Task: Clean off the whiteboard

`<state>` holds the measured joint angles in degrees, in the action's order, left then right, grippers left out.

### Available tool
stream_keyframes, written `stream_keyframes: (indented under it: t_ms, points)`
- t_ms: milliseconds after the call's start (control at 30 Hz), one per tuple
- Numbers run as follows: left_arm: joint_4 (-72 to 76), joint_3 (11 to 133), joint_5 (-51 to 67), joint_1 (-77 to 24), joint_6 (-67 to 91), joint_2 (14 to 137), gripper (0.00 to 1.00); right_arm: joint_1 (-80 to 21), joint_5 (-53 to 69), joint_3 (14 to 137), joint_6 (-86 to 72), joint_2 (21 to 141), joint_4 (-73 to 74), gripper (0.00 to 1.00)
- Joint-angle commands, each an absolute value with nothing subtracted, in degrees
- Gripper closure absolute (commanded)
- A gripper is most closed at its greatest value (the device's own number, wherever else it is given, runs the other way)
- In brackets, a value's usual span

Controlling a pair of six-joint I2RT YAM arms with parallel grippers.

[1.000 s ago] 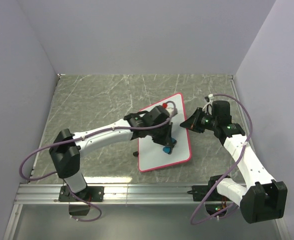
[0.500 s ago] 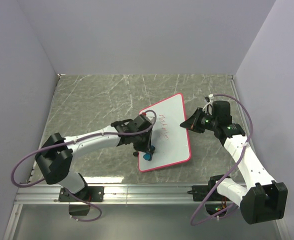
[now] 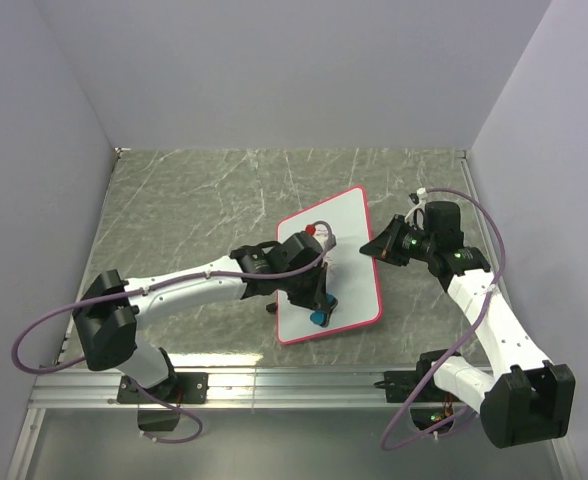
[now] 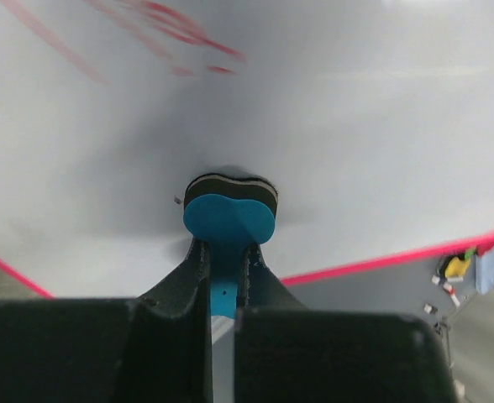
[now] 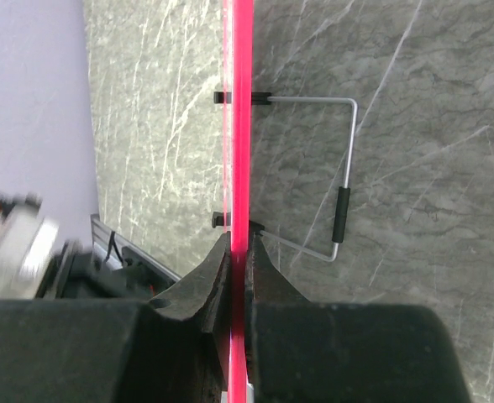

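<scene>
The whiteboard [image 3: 350,226] stands tilted in the middle of the table, white with a red-pink rim. In the left wrist view its face [image 4: 356,126] fills the frame, with smeared red scribbles [image 4: 167,21] at the top. My left gripper [image 3: 316,305] [image 4: 226,252] is shut on the small blue eraser [image 3: 319,318] [image 4: 228,217], whose dark pad presses flat on the board near its near edge. At the board's right edge, my right gripper [image 3: 368,250] [image 5: 240,243] is shut on the rim [image 5: 240,126], seen edge-on.
A thin wire stand [image 5: 345,168] props the board from behind. The table [image 3: 184,210] is grey-green marble pattern, walled on the left, back and right. An aluminium rail [image 3: 294,385] runs along the near edge by the arm bases.
The left gripper swept the eraser from the board's middle right to its near left corner, then back right along the near edge. The right arm has held still.
</scene>
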<state>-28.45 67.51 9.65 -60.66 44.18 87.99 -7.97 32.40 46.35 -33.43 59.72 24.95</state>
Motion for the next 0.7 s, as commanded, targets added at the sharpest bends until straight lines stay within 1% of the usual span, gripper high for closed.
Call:
stream_keyframes:
  t_ms: [0, 133, 200, 267, 467, 667]
  points:
    - [-28.65, 64.70, 9.49, -55.83, 43.16, 87.02, 1.00, -8.52, 30.59, 46.40, -29.18, 59.50, 27.51, 1.00]
    - [-29.88, 60.39, 8.71, -50.02, 41.14, 84.73, 1.00, -8.44, 30.50, 46.67, -28.83, 59.24, 27.78, 1.00]
    - [-31.28, 60.73, 8.09, -47.65, 39.99, 85.07, 1.00, -8.35, 30.85, 46.41, -29.09, 59.50, 27.51, 1.00]
    - [-32.25, 63.80, 7.91, -47.20, 39.21, 87.27, 1.00, -8.52, 31.29, 46.14, -29.27, 59.85, 26.99, 1.00]
    - [-32.60, 76.36, 10.54, -50.79, 39.29, 94.56, 1.00, -8.44, 31.64, 45.97, -29.79, 60.82, 26.28, 1.00]
    - [-34.63, 88.58, 12.48, -57.91, 41.04, 101.51, 1.00, -8.44, 31.55, 46.49, -29.71, 61.08, 26.63, 1.00]
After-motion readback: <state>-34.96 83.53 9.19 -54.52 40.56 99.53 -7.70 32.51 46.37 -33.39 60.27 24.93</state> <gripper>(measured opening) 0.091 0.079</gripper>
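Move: The left hand holds the blue eraser against the tilted whiteboard; the middle of the remaining red writing lies about 10 cm ahead of it, 2 cm right and 3 cm lower. The board's near edge is about 5 cm back and 3 cm lower, level sideways. The pinched right edge is some 12 cm ahead, 11 cm right and 4 cm higher. From the right hand, the writing is about 9 cm left, 2 cm back and 7 cm below. The eraser, still pinched in the left hand, keeps rubbing the board: it sweeps down the slope to the left by some 8 cm while moving forward, then turns back and wipes about 9 cm up the slope to the right, ending some 7 cm farther forward, at the writing. The wrist swings about 10 degrees counter-clockwise and largely back. The right hand holds still, keeping its pinch on the board's raised right edge. ##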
